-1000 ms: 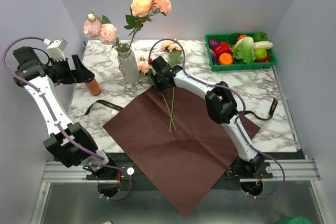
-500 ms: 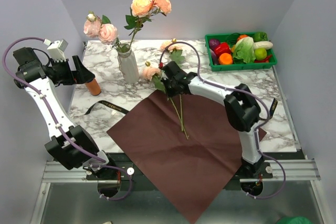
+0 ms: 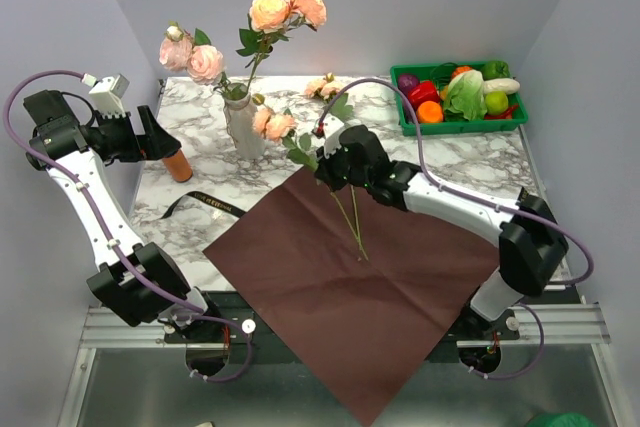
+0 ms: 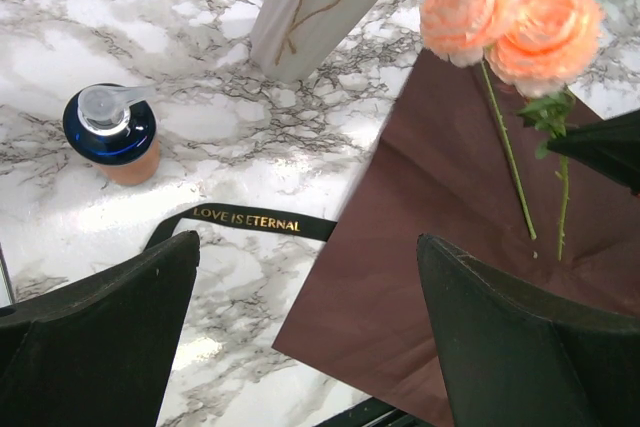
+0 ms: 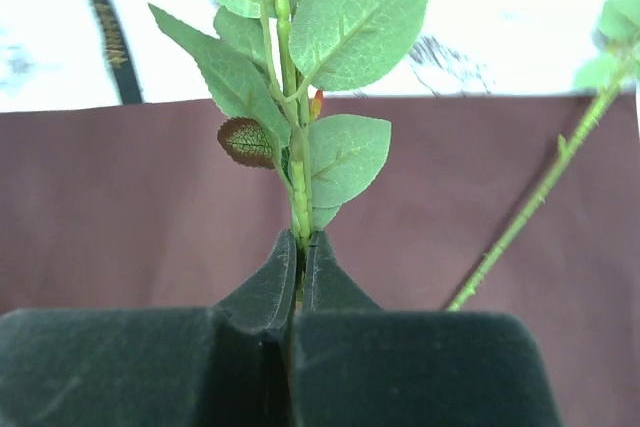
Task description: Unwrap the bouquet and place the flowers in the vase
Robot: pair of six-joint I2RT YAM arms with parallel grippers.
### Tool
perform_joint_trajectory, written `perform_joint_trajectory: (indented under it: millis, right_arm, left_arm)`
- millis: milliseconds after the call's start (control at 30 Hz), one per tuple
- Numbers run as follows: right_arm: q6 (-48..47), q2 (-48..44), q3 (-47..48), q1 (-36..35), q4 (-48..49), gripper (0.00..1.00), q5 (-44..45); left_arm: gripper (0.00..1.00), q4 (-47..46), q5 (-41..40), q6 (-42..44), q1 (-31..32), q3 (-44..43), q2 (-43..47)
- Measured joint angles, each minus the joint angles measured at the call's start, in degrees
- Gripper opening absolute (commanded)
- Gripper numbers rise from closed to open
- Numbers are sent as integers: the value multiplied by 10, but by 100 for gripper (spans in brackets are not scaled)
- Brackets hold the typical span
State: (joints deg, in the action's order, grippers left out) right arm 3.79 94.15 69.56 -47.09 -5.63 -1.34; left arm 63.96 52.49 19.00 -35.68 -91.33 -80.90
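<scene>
The white ribbed vase [image 3: 243,129] [image 4: 318,2] stands at the back left with several peach roses [image 3: 275,10] in it. My right gripper [image 3: 330,169] [image 5: 300,244] is shut on a leafy green stem [image 5: 297,182]. Its two peach blossoms [image 3: 272,124] [image 4: 510,25] hang just right of the vase, and a second thin stem [image 5: 540,192] lies on the paper below. The bouquet's dark red paper [image 3: 350,277] lies unfolded and flat. One more rose [image 3: 325,87] lies on the marble behind. My left gripper [image 3: 160,140] [image 4: 310,327] is open and empty, by the left wall.
A small orange bottle [image 3: 177,162] [image 4: 112,132] stands right under my left gripper. A black ribbon [image 3: 200,202] [image 4: 245,220] lies left of the paper, and its other end shows to the right. A green crate of vegetables [image 3: 460,97] sits at the back right.
My right gripper closed on the stem and lifted the roses off the paper. The blossoms rose toward the vase while the right arm's elbow swung out to the right. The left arm stayed put.
</scene>
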Motion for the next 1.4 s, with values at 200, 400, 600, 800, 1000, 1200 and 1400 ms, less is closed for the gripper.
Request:
perform_joint_trajectory:
  millis: [200,400,600,800,1000,1200,1400]
  right_arm:
    - [-62,-80,-20,-43,78,1,-6]
    - [-100,-112,45,-61,151,1,-30]
    - [-127,-101,83,-61,349,1,-59]
    - [-151,32,243,-62,517,1,-68]
    - [-183,169,343,-62,646,1,-76]
    - [-193,259,422,-62,662,1,-80]
    - [-206,303,480,-57,661,1,-80]
  left_arm:
    - [99,0,0,-3,0,-1,0]
    - [99,0,0,-4,0,-4,0]
    - [99,0,0,-6,0,-12,0]
    - [99,1,0,-6,0,-14,-1]
    - [99,3,0,-2,0,-16,-10]
    - [99,21,0,15,0,-31,-29]
    - [99,31,0,27,0,-52,-37]
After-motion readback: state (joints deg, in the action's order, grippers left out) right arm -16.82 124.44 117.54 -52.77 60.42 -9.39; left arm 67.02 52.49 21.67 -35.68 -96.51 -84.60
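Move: The vase that the right hand is taking its held flower to stands about 16 cm ahead and 16 cm left of it, with its middle 4 cm lower. The last loose flower lies on the paper some 10 cm ahead, 6 cm right and 15 cm below that hand; the pump bottle is 9 cm ahead, 30 cm left and 9 cm lower. From the left hand, the vase is roughly 17 cm ahead, 16 cm right and 17 cm below. Keeping the stem pinched, the right hand sweeps up about 37 cm, then left some 13, fingers tipping upward. ##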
